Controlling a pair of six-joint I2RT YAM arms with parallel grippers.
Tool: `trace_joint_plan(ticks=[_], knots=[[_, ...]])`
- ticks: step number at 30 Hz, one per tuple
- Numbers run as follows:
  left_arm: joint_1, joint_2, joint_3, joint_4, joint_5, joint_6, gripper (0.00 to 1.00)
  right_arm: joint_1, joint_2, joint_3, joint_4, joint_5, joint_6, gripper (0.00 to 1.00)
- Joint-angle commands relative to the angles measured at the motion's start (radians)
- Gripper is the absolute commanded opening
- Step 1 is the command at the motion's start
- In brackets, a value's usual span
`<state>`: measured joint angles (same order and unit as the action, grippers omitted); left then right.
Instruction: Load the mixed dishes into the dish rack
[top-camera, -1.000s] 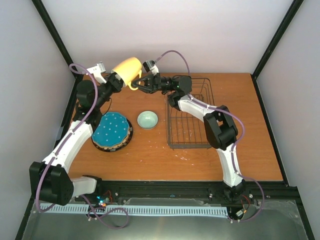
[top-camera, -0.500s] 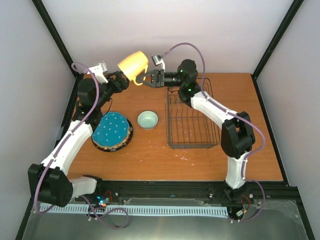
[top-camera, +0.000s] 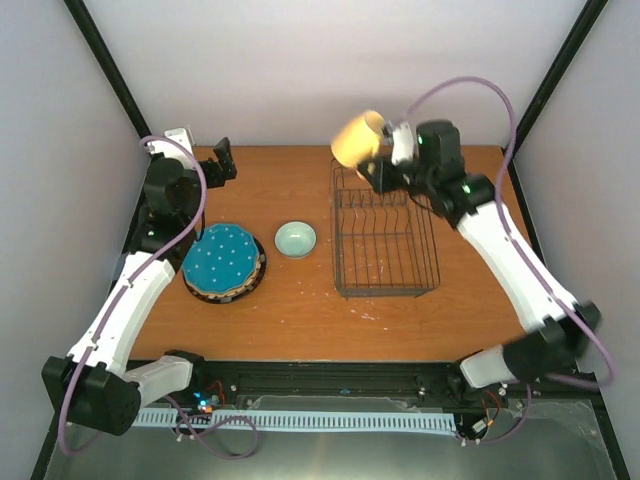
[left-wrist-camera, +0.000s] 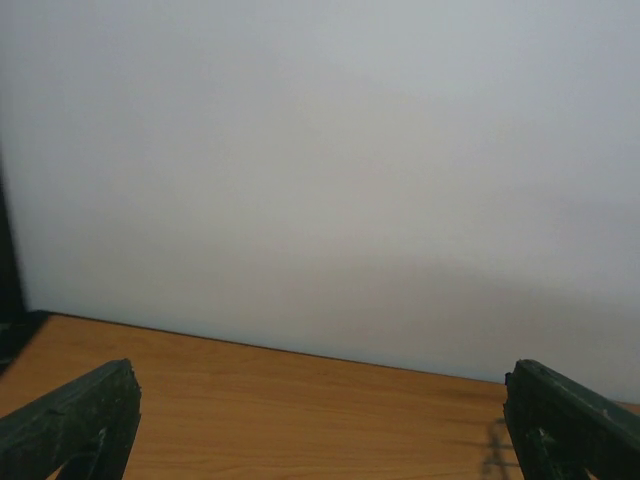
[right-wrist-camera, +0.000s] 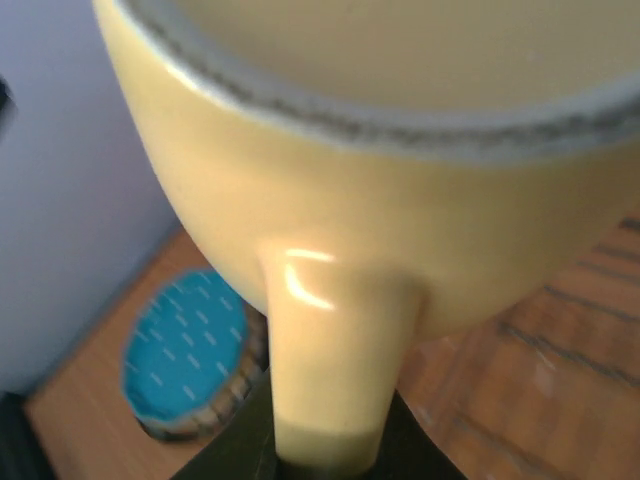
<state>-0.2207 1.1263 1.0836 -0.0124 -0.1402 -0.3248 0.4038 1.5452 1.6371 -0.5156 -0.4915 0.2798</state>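
Observation:
The pale yellow mug (top-camera: 355, 140) hangs tilted in the air over the far left corner of the dish rack (top-camera: 386, 242). My right gripper (top-camera: 383, 163) is shut on its handle. In the right wrist view the mug (right-wrist-camera: 350, 190) fills the frame, and its handle (right-wrist-camera: 335, 350) runs down between my right gripper's (right-wrist-camera: 330, 462) dark fingers. My left gripper (top-camera: 221, 159) stands open and empty at the table's far left. Its fingers (left-wrist-camera: 72, 420) frame bare table and wall. A teal dotted plate (top-camera: 223, 260) tops a stack on the left, and the small green bowl (top-camera: 295, 239) sits beside it.
The rack's wires (right-wrist-camera: 590, 300) show blurred under the mug at the right of the right wrist view. There the teal plate (right-wrist-camera: 185, 345) lies low on the left. The enclosure's back wall (top-camera: 330, 70) rises close behind both grippers.
My left gripper opened, let go of the mug and drew back to the left. My right gripper carried the mug by its handle to the right, over the rack's far end.

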Motion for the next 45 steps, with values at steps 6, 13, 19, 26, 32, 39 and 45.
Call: trace_joint_plan(ticks=[6, 13, 19, 26, 32, 39, 45], knots=[[-0.006, 0.012, -0.101, -0.03, -0.204, 0.114, 1.0, 0.205, -0.376, -0.458, -0.295, 0.629, -0.184, 0.03], [-0.006, 0.029, -0.127, -0.026, -0.216, 0.09, 1.0, 0.272, -0.382, -0.611, -0.227, 0.698, -0.195, 0.03], [-0.006, 0.028, -0.146, -0.026, -0.231, 0.079, 1.0, 0.273, -0.295, -0.645, -0.139, 0.634, -0.239, 0.03], [-0.006, 0.024, -0.169, -0.04, -0.191, 0.074, 1.0, 0.272, -0.199, -0.698, -0.044, 0.555, -0.255, 0.03], [-0.005, 0.069, -0.149, -0.121, -0.012, 0.165, 1.0, 0.273, -0.138, -0.724, 0.005, 0.503, -0.271, 0.03], [-0.003, 0.228, -0.031, -0.312, 0.242, 0.276, 1.0, 0.273, -0.113, -0.762, 0.024, 0.459, -0.258, 0.03], [-0.003, 0.328, 0.076, -0.452, 0.323, 0.357, 1.0, 0.273, -0.087, -0.742, -0.042, 0.432, -0.265, 0.04]])
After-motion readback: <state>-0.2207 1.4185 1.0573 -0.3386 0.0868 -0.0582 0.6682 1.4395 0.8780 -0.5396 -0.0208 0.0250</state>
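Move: Some 31 cm below the right hand, which already pinches the yellow mug's handle, lies the near-left part of the dish rack, about 8 cm back and 1 cm right; the rack's middle is 4 cm ahead and 10 cm right, and the green bowl 1 cm ahead and 18 cm left. The green bowl lies level with the left hand, about 13 cm to its right and 36 cm below; the blue plate stack is 7 cm back and 8 cm left of this hand. Carrying the mug down about 29 cm and back some 13 towards the rack's near-left part, the right hand swings right early and eases partly left again; its wrist rolls about 45 degrees, bringing the fingers to point down, grip kept on the handle. The open left hand sinks about 20 cm, drifts slightly left, then swings right towards the green bowl, tipping down and turning clockwise. ##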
